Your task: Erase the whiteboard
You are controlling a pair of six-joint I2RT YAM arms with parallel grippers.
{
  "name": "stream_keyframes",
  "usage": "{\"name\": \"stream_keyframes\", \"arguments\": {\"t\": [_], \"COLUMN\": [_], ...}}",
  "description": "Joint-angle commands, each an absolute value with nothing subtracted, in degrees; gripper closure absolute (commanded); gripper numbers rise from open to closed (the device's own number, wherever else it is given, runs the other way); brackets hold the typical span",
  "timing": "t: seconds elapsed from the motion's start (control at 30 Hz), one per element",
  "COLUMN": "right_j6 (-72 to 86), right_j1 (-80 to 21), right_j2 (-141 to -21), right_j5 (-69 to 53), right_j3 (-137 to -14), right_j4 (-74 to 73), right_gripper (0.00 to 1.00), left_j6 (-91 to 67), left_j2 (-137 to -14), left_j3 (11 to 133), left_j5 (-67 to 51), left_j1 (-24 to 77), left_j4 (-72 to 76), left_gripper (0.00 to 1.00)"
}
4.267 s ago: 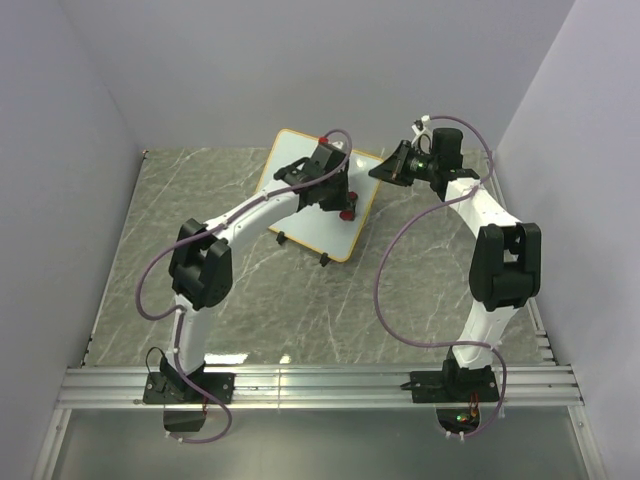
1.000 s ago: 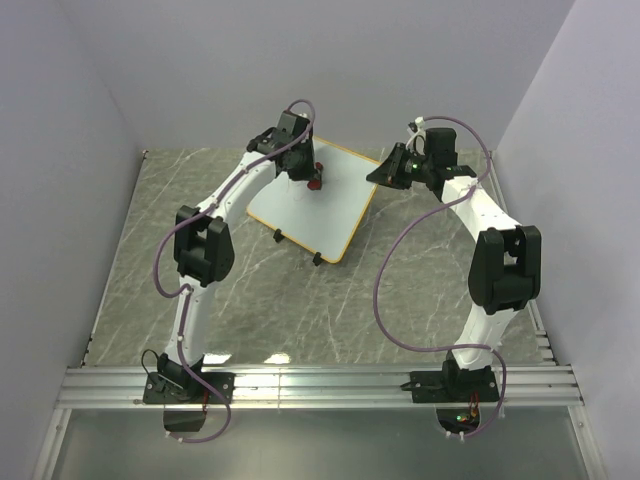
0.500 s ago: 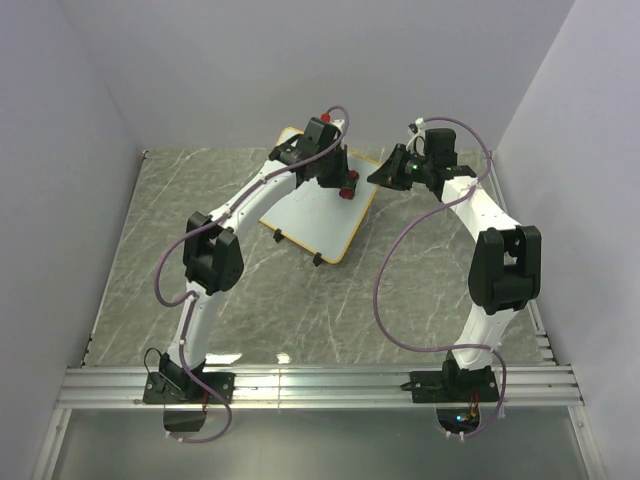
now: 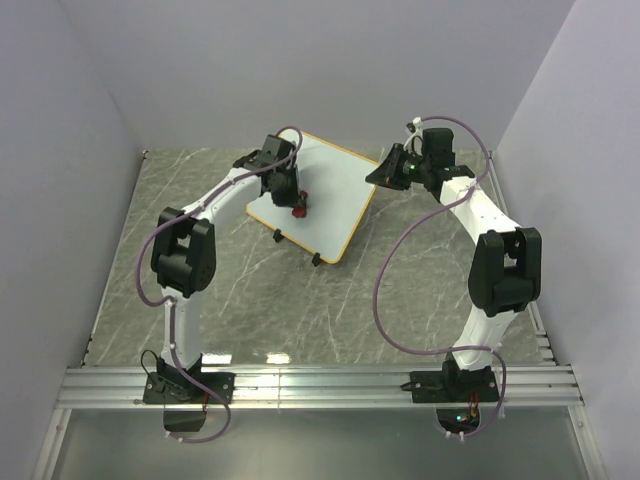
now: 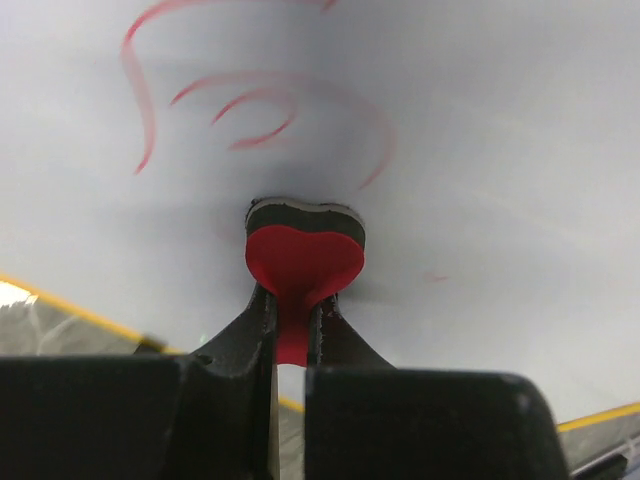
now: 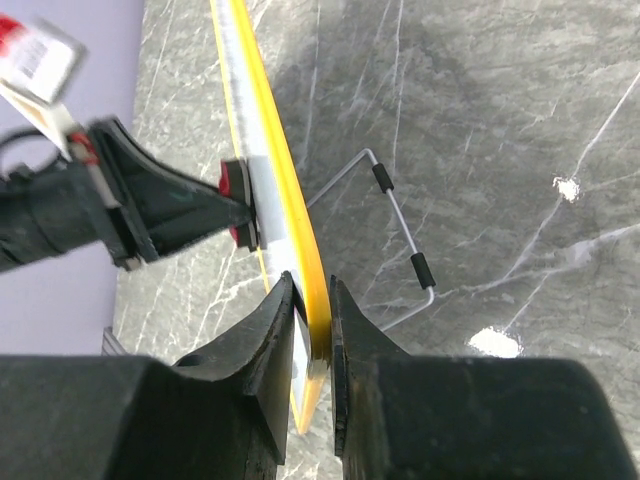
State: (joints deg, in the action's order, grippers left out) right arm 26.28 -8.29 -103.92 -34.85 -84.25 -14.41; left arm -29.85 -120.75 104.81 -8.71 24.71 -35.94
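Observation:
The whiteboard (image 4: 325, 200) stands tilted on the marble table, white with a yellow-orange rim and two black feet. My left gripper (image 4: 297, 207) is shut on the red heart-shaped eraser (image 5: 303, 258), whose dark felt presses on the board face (image 5: 480, 120) near its lower left. Red marker strokes (image 5: 250, 105) remain on the board above the eraser. My right gripper (image 4: 378, 172) is shut on the board's yellow rim (image 6: 290, 210) at the right edge, holding it. In the right wrist view the eraser (image 6: 232, 190) and the left fingers (image 6: 160, 200) press on the board from the left.
A wire stand leg (image 6: 400, 240) with black sleeves sticks out behind the board. The marble tabletop (image 4: 240, 290) spreads in front. Grey walls close in the left, back and right. A metal rail (image 4: 320, 385) runs along the near edge by the arm bases.
My left gripper has swept the eraser across the board: right, to the upper left, back right, and now down to the lower left. The right gripper has kept its hold on the rim.

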Motion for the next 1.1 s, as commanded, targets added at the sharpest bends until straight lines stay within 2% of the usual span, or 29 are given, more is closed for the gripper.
{"name": "stream_keyframes", "arguments": {"t": [0.0, 0.13, 0.33, 0.47, 0.6, 0.87, 1.07], "right_j6": [20.7, 20.8, 21.1, 21.1, 20.7, 20.1, 20.2], "right_j1": [-13.5, -13.9, -14.4, -14.6, -14.6, -14.5, -14.6], "right_j2": [-104.2, -104.4, -104.7, -104.3, -103.6, -102.7, -102.8], "right_j5": [-33.9, -33.8, -33.6, -33.3, -33.0, -32.4, -33.1], "right_j3": [-81.8, -82.2, -82.9, -82.7, -81.7, -81.3, -80.8], "right_j4": [-22.7, -22.7, -22.8, -22.9, -23.0, -23.6, -23.2], "right_gripper": [1.0, 1.0, 1.0, 1.0, 1.0, 1.0, 1.0], "left_j6": [-30.1, -29.9, -28.3, -29.7, -28.8, -30.0, -28.7], "left_j2": [-120.0, -119.1, -121.2, -121.3, -121.6, -115.8, -117.0], "left_j3": [96.8, 95.9, 106.9, 108.5, 108.8, 92.9, 91.1], "left_j5": [-7.0, -9.0, -12.7, -15.1, -12.3, -12.2, -12.1], "left_j1": [27.6, 30.7, 35.4, 35.8, 35.1, 23.7, 19.3], "left_j4": [-35.1, -33.3, -35.2, -33.4, -35.2, -29.8, -28.7], "left_gripper": [1.0, 1.0, 1.0, 1.0, 1.0, 1.0, 1.0]}}
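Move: The left hand holds the red eraser on the whiteboard's face; the board's middle is about 3 cm to its right, 1 cm ahead and 2 cm higher. The remaining red marks sit some 4 cm ahead, level sideways and 2 cm above, and the left black clip about 3 cm back, 5 cm left and 6 cm below. From the right hand, gripping the board's right edge, the middle is about 15 cm left, 1 cm ahead and 6 cm down. The eraser keeps rubbing the whiteboard in the left hand's closed fingers: after a short nudge down-left, it sweeps about 10 cm right, rising some 5 cm and coming back, then swings roughly 13 cm left, down and slightly forward, ending nearer the left clip. The right hand keeps its pinch on the board's edge, easing about 1 cm left and back. ##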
